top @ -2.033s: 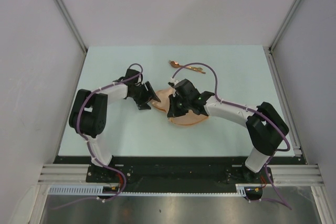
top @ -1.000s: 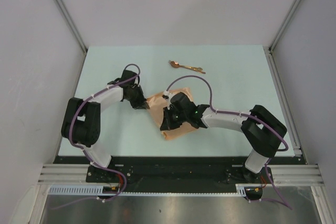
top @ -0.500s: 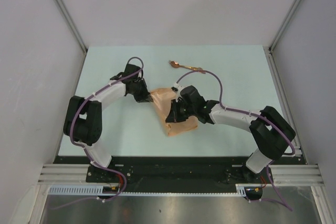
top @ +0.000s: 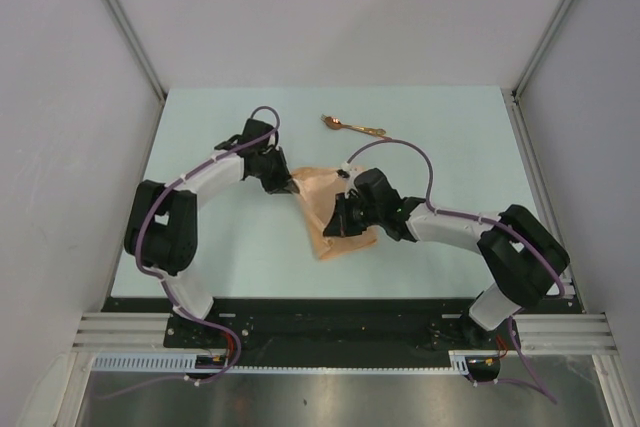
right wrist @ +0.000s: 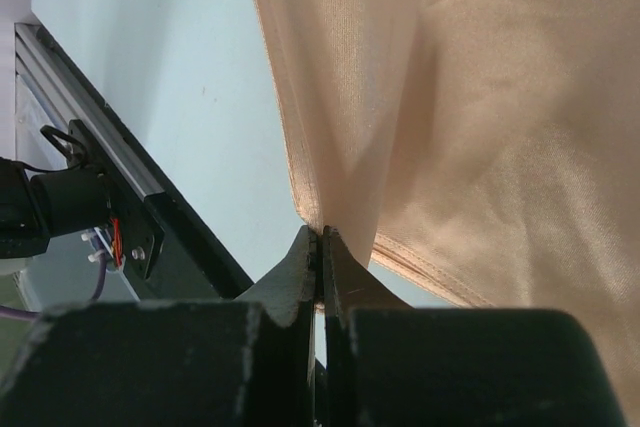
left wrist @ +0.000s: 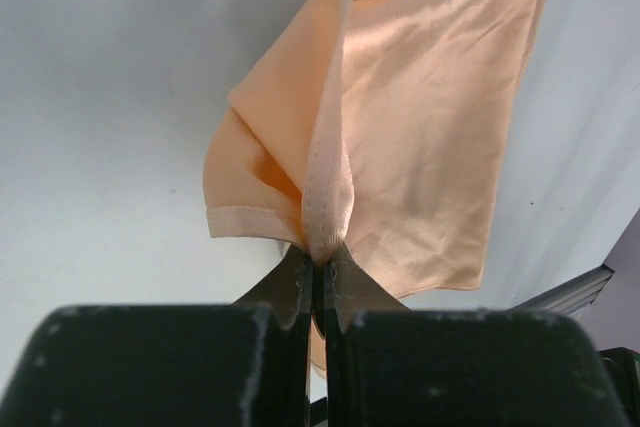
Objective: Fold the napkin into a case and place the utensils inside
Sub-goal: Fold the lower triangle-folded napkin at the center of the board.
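Observation:
The peach-orange napkin [top: 322,209] lies partly folded at the table's middle, held between both arms. My left gripper [top: 287,187] is shut on the napkin's upper left corner; in the left wrist view [left wrist: 322,247] the hem is pinched between the jaws and the cloth [left wrist: 420,127] spreads away. My right gripper [top: 337,225] is shut on the napkin's right edge; in the right wrist view [right wrist: 320,235] the jaws pinch a fold of cloth [right wrist: 480,97]. The copper-gold utensils [top: 352,126], one with a spoon bowl, lie on the table behind the napkin, apart from both grippers.
The pale green table [top: 200,137] is walled by grey panels on three sides. A black rail with the arm bases [top: 330,322] runs along the near edge; it shows in the right wrist view [right wrist: 110,217].
Both grippers moved toward the near edge with the napkin, then back toward the far side. The napkin went from a rounded heap to a longer, narrower folded shape. The utensils have not moved.

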Action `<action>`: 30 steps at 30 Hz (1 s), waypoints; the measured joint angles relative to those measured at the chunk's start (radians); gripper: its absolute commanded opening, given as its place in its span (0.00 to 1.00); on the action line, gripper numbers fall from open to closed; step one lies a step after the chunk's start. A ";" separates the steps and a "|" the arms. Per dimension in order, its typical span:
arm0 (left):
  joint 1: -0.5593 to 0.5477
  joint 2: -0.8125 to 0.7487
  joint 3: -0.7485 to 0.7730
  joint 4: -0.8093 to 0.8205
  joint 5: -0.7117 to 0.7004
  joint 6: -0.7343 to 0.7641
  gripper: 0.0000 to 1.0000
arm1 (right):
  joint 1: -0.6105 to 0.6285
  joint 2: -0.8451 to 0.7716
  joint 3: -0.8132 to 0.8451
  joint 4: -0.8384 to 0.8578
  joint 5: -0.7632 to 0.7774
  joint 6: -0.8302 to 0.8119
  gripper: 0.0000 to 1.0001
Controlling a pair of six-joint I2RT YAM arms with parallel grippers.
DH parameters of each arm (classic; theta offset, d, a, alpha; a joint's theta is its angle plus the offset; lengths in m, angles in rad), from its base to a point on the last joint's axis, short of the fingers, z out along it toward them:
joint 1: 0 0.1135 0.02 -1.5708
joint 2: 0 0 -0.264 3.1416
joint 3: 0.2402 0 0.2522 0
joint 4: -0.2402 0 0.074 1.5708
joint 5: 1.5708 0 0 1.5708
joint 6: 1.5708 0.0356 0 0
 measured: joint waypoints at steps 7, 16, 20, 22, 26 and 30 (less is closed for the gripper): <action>-0.038 0.057 0.077 -0.006 0.027 -0.001 0.01 | -0.056 -0.054 -0.076 0.045 -0.004 0.004 0.00; -0.123 0.223 0.259 -0.014 0.058 -0.003 0.01 | -0.177 -0.112 -0.161 0.031 -0.005 -0.012 0.00; -0.140 0.285 0.321 -0.022 0.071 -0.007 0.02 | -0.204 -0.113 -0.176 0.031 -0.005 -0.023 0.00; -0.145 0.311 0.343 -0.023 0.079 -0.011 0.03 | -0.206 -0.113 -0.182 0.034 -0.005 -0.026 0.00; -0.157 0.365 0.389 -0.026 0.087 -0.015 0.04 | -0.208 -0.104 -0.188 0.036 -0.004 -0.029 0.00; -0.165 0.402 0.416 -0.023 0.090 -0.031 0.08 | -0.219 -0.080 -0.188 0.037 -0.005 -0.034 0.00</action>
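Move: The napkin's lifted left edge is already pinched in both hands. For the left hand, the napkin's far right corner lies about 17 cm right and 7 cm ahead; for the right hand, the near right corner is some 11 cm right and 1 cm ahead. Both corners are roughly 6 cm below. The utensils lie about 19 cm ahead and 16 cm right of the left hand, also 6 cm lower. The napkin's raised edge is carried rightward over the rest of the cloth by both hands together: the left goes about 11 cm right and 4 cm forward, the right about 8 cm right and 3 cm forward. Both sink some 3 cm, mostly in the later half, and turn about 10 degrees clockwise. The fingers keep the edge, the left grip just starting to ease at the end. ##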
